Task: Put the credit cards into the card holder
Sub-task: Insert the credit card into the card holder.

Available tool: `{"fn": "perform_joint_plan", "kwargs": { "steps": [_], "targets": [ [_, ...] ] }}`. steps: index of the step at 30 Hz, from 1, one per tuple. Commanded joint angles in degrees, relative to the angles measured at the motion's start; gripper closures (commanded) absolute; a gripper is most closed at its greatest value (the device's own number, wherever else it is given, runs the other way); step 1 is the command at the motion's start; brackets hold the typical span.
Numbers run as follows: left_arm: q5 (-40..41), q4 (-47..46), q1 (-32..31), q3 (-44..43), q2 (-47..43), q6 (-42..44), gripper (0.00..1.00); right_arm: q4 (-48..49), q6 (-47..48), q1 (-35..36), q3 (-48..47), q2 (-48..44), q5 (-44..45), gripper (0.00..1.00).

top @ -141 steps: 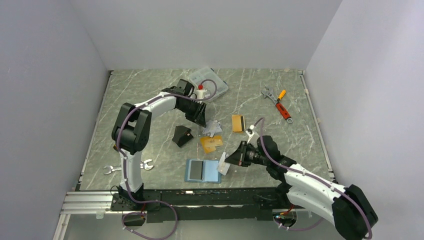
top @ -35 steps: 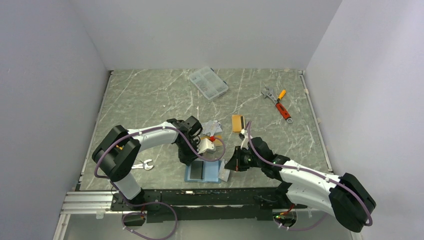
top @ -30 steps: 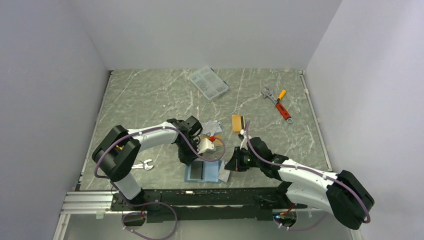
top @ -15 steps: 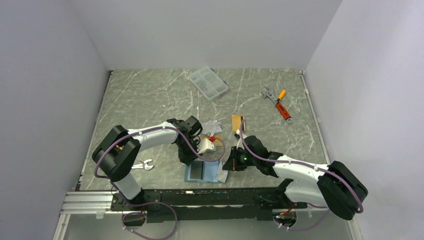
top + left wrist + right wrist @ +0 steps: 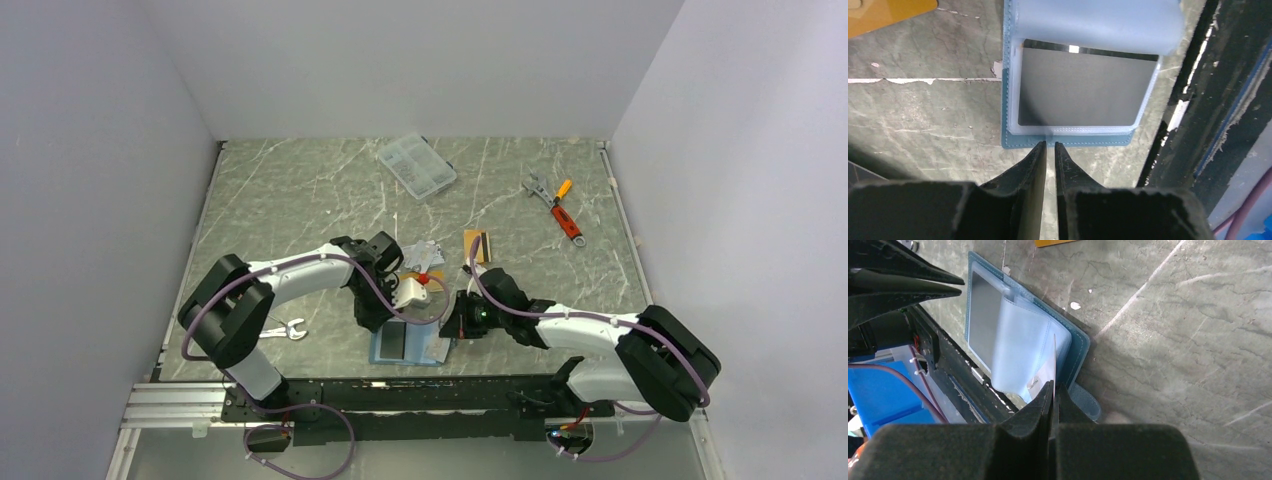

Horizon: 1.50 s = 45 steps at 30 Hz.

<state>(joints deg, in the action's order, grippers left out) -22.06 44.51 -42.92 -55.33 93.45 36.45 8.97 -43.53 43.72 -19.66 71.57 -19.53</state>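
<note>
The teal-blue card holder [image 5: 425, 350] lies open at the table's near edge, with a dark grey card [image 5: 1080, 87] in its left clear pocket. My left gripper [image 5: 1049, 144] is shut, tips on the holder's left edge [image 5: 1068, 141]; from above it [image 5: 377, 318] sits beside the holder. My right gripper [image 5: 1054, 386] is shut on a silver-grey card [image 5: 1054, 357], held edge-on with its far end at the holder's light blue sleeves [image 5: 1020, 347]. From above it [image 5: 453, 328] is at the holder's right side. An orange-gold card [image 5: 477, 246] and silver cards [image 5: 422, 250] lie further back.
A clear compartment box [image 5: 416, 167] stands at the back. An adjustable wrench and an orange-handled tool [image 5: 555, 205] lie at the back right, a small spanner [image 5: 287, 328] at the front left. The black rail [image 5: 400, 388] runs just in front of the holder's near edge. Another orange card [image 5: 888, 12] lies near the holder.
My right gripper has moved down with the silver card, at the holder's right side. My left gripper, which earlier came from the back, has moved forward to the holder.
</note>
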Motion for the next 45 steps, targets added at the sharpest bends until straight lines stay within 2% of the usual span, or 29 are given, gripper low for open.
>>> {"fn": "perform_joint_plan", "kwargs": {
  "steps": [1, 10, 18, 28, 32, 40, 45],
  "targets": [
    [-3.35, 4.42, -0.47, -4.74, -3.72, 1.17, 0.82, -0.05, 0.91, 0.34, -0.66, 0.72, 3.37, 1.00],
    [-12.86, 4.33, -1.25, -13.19, 0.07, 1.80, 0.81, 3.26, -0.24, 0.68, -0.44, 3.37, 1.31, 1.00],
    [-16.27, -0.75, -1.69, -14.83, 5.78, 0.54, 0.81, 6.06, -1.49, 1.75, -0.44, 5.71, 0.63, 1.00],
    [-20.58, -1.63, -1.77, -15.99, 9.76, -0.59, 0.80, 7.44, -1.74, 1.88, 0.19, 6.34, 0.92, 1.00],
    [-19.31, -1.47, -2.35, -15.68, 11.37, -0.44, 0.80, 7.58, -1.65, 1.79, 0.22, 6.28, 1.20, 1.00],
    [-6.88, -6.25, -4.07, -11.87, 10.86, -3.03, 0.83, 8.36, -1.96, 1.89, 1.19, 6.06, 1.19, 1.00],
    [-2.72, -6.48, -4.28, -10.61, 9.60, -2.30, 0.85, 6.57, -1.59, 1.83, 2.00, 4.19, 1.87, 1.00]
  ]
}}
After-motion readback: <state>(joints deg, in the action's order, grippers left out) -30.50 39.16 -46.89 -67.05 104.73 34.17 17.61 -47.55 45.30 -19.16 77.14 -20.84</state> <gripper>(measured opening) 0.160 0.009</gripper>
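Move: The right hand holds a white card at the card holder's right-hand clear page, whose middle is about 5 cm left of this hand, 3 cm back and 1 cm below. From the left hand that page is some 13 cm right, 3 cm back and 2 cm down. The black card in the left pocket is 5 cm right and 2 cm back of the left hand; a gold card lies 14 cm right and 12 cm ahead of it. Still pinching the white card, the right fingers feed it about 2 cm to the left over the clear page, then almost stop. Meanwhile the left hand, nearly shut, lifts about 6 cm while swinging some 9 cm right across the holder, fingers tipping roughly 15 degrees further right, then sinks back low by the page's outer left part, easing part of that tilt out; contact there can't be made out. ##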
